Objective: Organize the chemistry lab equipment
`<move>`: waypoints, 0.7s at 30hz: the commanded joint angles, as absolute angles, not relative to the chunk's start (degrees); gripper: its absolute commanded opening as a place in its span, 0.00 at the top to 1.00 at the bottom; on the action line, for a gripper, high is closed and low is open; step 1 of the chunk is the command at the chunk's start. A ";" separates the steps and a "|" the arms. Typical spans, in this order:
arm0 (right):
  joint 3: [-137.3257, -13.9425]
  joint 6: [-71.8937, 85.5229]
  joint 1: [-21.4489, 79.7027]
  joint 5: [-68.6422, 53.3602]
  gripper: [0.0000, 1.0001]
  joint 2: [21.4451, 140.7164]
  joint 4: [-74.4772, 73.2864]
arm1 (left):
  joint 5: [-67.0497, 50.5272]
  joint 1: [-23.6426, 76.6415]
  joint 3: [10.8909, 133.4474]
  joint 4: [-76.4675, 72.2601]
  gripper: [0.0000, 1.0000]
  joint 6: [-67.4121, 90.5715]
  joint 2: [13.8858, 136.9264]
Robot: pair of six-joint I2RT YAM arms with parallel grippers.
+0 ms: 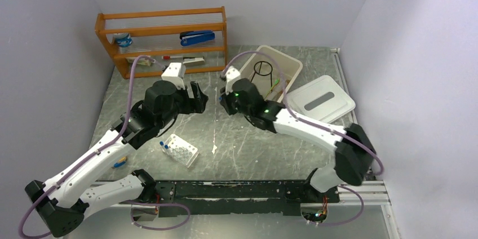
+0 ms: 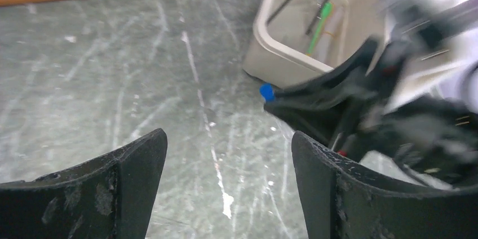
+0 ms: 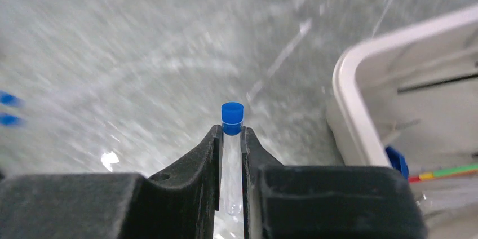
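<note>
My right gripper (image 3: 231, 133) is shut on a clear blue-capped vial (image 3: 232, 114), cap sticking out past the fingertips, held above the table beside the beige bin (image 3: 355, 109). The left wrist view shows that vial's blue cap (image 2: 267, 92) at the tip of the right gripper (image 2: 315, 103). My left gripper (image 2: 228, 143) is open and holds nothing; it hovers over bare table facing the right one (image 1: 225, 101). The white holed rack (image 1: 183, 151) with two blue-capped vials (image 1: 164, 144) lies in front of the left gripper (image 1: 198, 99). A black wire tripod (image 1: 262, 70) stands in the bin (image 1: 290, 64).
The bin's white lid (image 1: 322, 100) lies to its right. A wooden shelf (image 1: 163, 41) at the back left holds a blue stapler (image 1: 197, 38) and stationery. A small yellow-and-blue block (image 1: 119, 164) lies by the left arm. A green stick (image 2: 318, 25) leans in the bin.
</note>
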State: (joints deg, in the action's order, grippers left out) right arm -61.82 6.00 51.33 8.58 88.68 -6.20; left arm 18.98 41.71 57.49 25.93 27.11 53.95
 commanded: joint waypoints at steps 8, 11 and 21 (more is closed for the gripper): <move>-58.01 31.02 50.97 5.78 0.85 75.10 14.71 | -5.03 41.37 54.83 10.74 0.15 34.13 56.26; -57.61 34.55 50.98 4.49 0.84 74.20 15.98 | -5.94 41.39 54.44 8.07 0.20 34.27 56.91; -57.67 39.82 50.72 3.21 0.83 72.57 14.55 | -7.16 41.40 51.40 4.24 0.47 31.01 56.37</move>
State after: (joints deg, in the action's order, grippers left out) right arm -57.71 36.49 50.70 4.21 73.91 13.50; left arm -3.38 41.65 52.42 9.30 32.80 56.75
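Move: My right hand already pinches the blue-capped test tube near its cap, and the place to take it is my open left gripper, about 9 cm to the left, 3 cm back and 12 cm higher. The tube's middle lies some 9 cm to the right of my left hand, 3 cm ahead and 14 cm below. The beige bin stands about 16 cm ahead and 15 cm right of my right hand; the tube rack lies some 7 cm back and 5 cm left of my left hand, down on the table. I swing my right hand up about 16 cm, fast at first and then easing, rolling its left side up some 45 degrees while it keeps its pinch on the tube. Meanwhile I bring my left hand about 8 cm right to meet it, turning it clockwise and dipping its left side, then begin narrowing its wide-open fingers around the tube's lower part, below the right fingertips. ##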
